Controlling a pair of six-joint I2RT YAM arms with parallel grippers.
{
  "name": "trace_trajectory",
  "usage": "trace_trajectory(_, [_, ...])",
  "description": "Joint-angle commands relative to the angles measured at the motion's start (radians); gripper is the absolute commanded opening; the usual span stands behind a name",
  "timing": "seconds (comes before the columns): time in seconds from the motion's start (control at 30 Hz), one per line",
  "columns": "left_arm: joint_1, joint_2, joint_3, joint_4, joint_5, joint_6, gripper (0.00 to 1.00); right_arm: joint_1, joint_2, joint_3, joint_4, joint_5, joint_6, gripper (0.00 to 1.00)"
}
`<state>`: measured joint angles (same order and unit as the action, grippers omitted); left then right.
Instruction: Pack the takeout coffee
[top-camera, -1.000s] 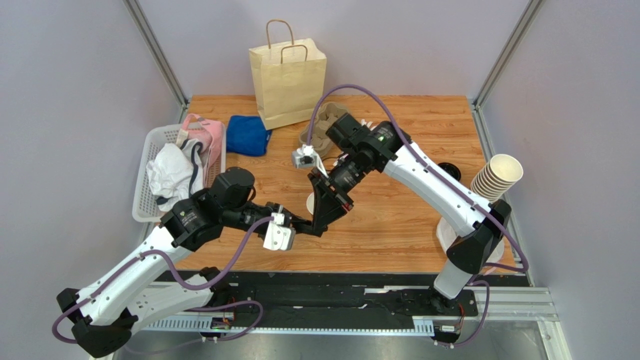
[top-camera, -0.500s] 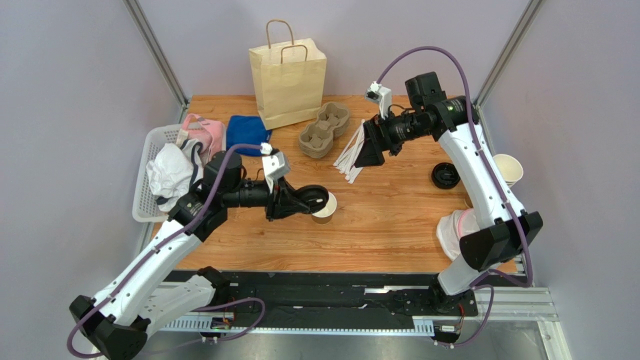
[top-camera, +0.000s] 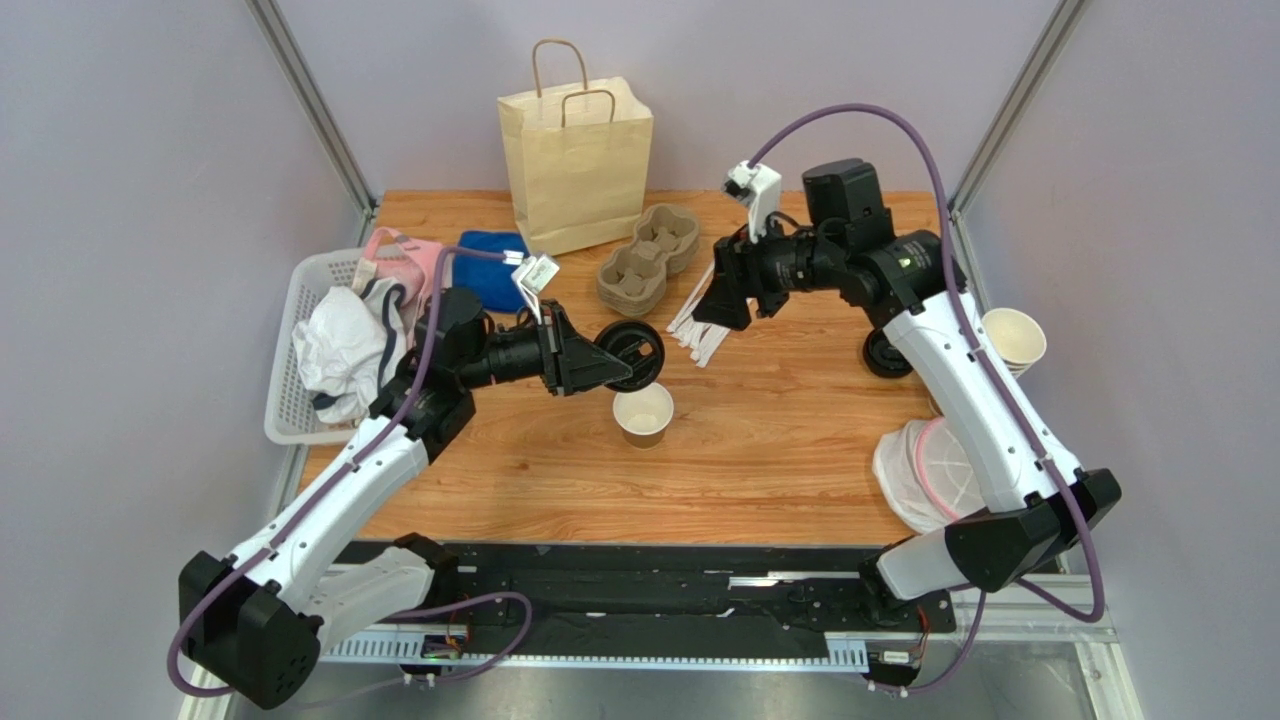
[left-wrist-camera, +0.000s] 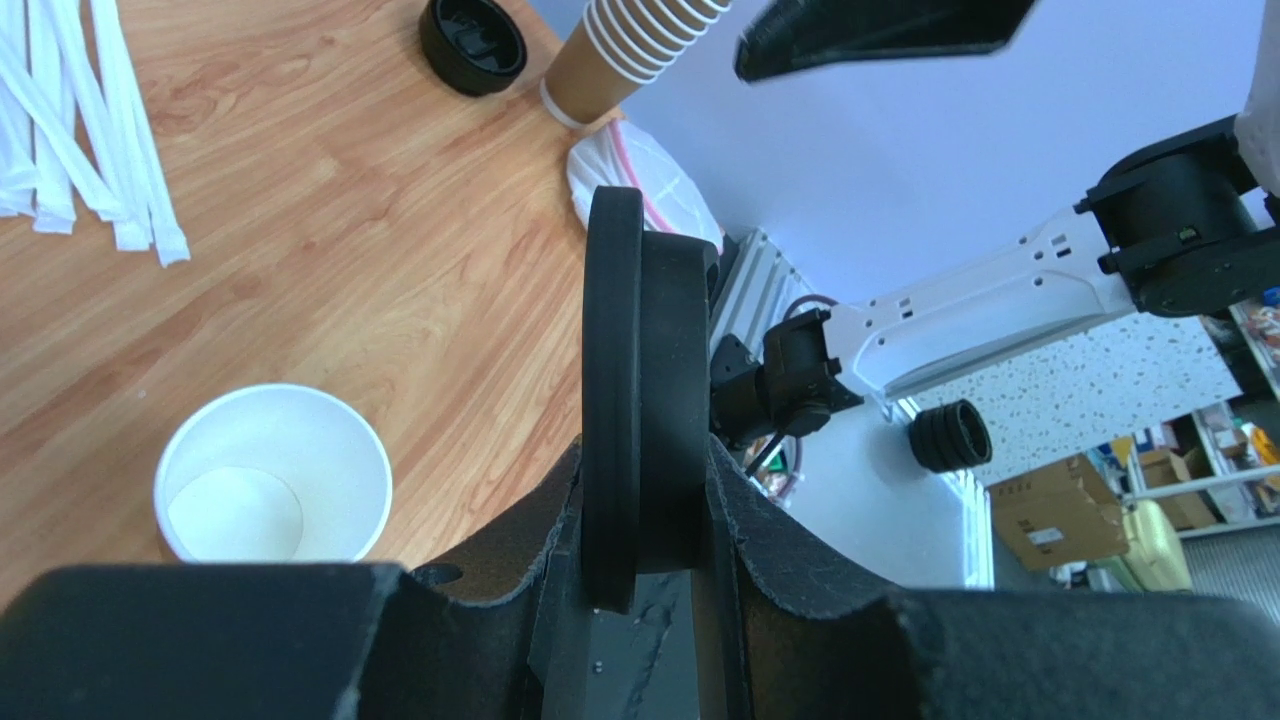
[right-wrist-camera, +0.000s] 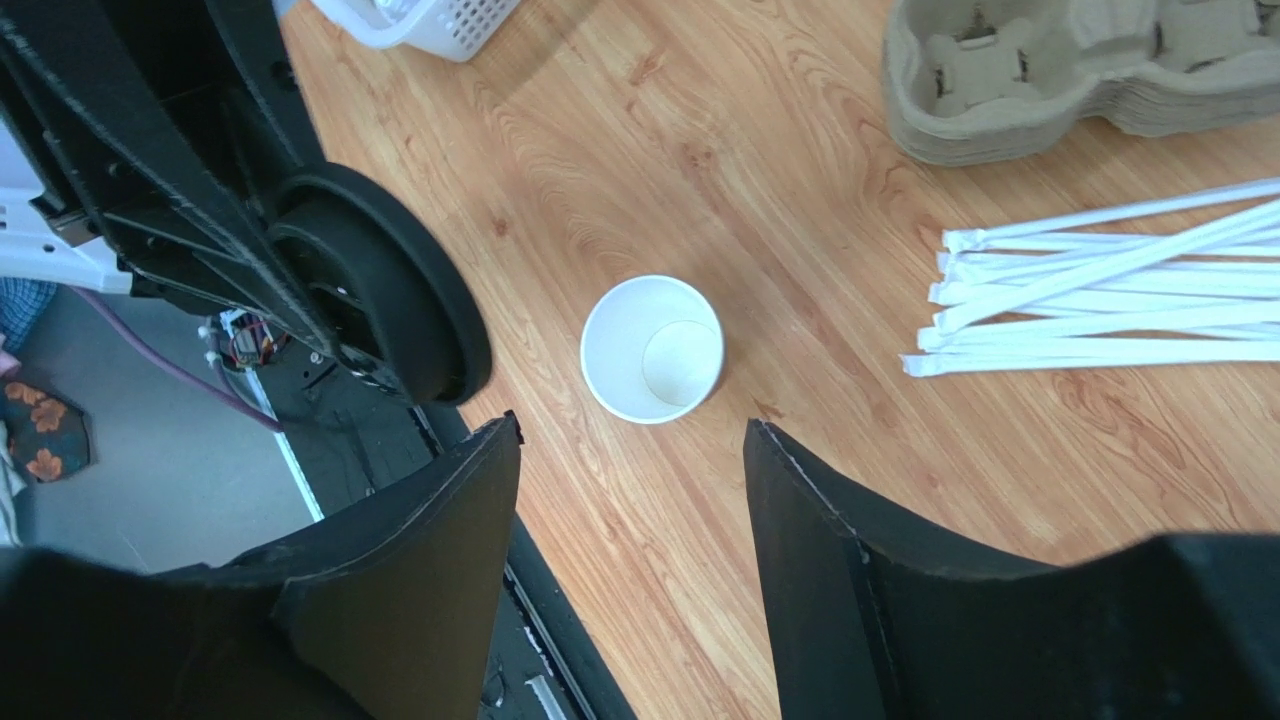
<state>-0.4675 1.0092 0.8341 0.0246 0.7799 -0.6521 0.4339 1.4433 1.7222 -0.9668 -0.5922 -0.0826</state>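
Observation:
The takeout coffee cup (top-camera: 643, 413), a small tan paper cup with a white inside, stands upright and lidless mid-table; it also shows in the wrist views (left-wrist-camera: 274, 488) (right-wrist-camera: 652, 348). My left gripper (top-camera: 621, 359) (left-wrist-camera: 646, 495) hovers just behind and left of the cup, shut on a round black lid (top-camera: 636, 354) (left-wrist-camera: 613, 375) held on edge. That lid (right-wrist-camera: 394, 285) is clear of the cup. My right gripper (top-camera: 726, 305) (right-wrist-camera: 631, 432) hangs open and empty above the table, behind and right of the cup.
A paper bag (top-camera: 576, 150) stands at the back. A pulp cup carrier (top-camera: 649, 258) and wrapped straws (top-camera: 696, 320) lie before it. At right are a loose black lid (top-camera: 884, 354), a stack of cups (top-camera: 1014, 338) and a clear bag (top-camera: 920, 473). A white basket (top-camera: 323, 353) and blue cloth (top-camera: 489, 267) sit at left.
Both grippers had met over the cup; the right one let go and drew back to the rear right. The left gripper, still holding the lid, rose and moved back off the cup.

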Motion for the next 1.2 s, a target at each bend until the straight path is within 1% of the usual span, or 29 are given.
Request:
trace_trajectory(0.0, [0.012, 0.019, -0.020, 0.098, 0.013, -0.118, 0.05, 0.086, -0.009, 0.016, 0.056, 0.091, 0.003, 0.60])
trace_trajectory(0.2, [0.018, 0.045, -0.030, 0.104, 0.012, -0.155, 0.00, 0.176, 0.005, 0.030, 0.028, 0.158, -0.057, 0.56])
trace_trajectory(0.33, [0.024, 0.065, -0.039, 0.127, 0.016, -0.182, 0.00, 0.238, 0.020, 0.017, 0.019, 0.213, -0.074, 0.52])
trace_trajectory(0.53, [0.033, 0.081, -0.047, 0.173, 0.032, -0.224, 0.00, 0.256, 0.052, 0.020, 0.020, 0.270, -0.069, 0.48])
trace_trajectory(0.83, [0.038, 0.080, -0.062, 0.202, 0.033, -0.264, 0.00, 0.269, 0.077, 0.028, 0.033, 0.272, -0.048, 0.40])
trace_trajectory(1.17, [0.046, 0.086, -0.082, 0.235, 0.027, -0.310, 0.00, 0.276, 0.086, 0.050, 0.039, 0.261, -0.034, 0.38])
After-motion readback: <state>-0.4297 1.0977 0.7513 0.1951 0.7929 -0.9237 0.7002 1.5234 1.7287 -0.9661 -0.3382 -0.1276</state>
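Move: The black lid, held by its rim in the left gripper, has its middle about 9 cm left of the right hand, 5 cm back and 3 cm below. From the left hand it lies roughly 3 cm right and 2 cm ahead, level. The open cup stands nearly beneath, 7 cm back, 8 cm left and some 18 cm below the right hand. The straws lie 13 cm ahead, 4 cm right and 22 cm below the right hand. Bring the right gripper to the far-right rim of the lid: go left about 5 cm and back a little, then sink some 4 cm, tipping the fingertips about 10 degrees down and narrowing them partway without shutting. Keep the left fingers closed on the lid while easing it forward and down, a couple of centimetres each, and rolling its forward side down some 15 degrees. ##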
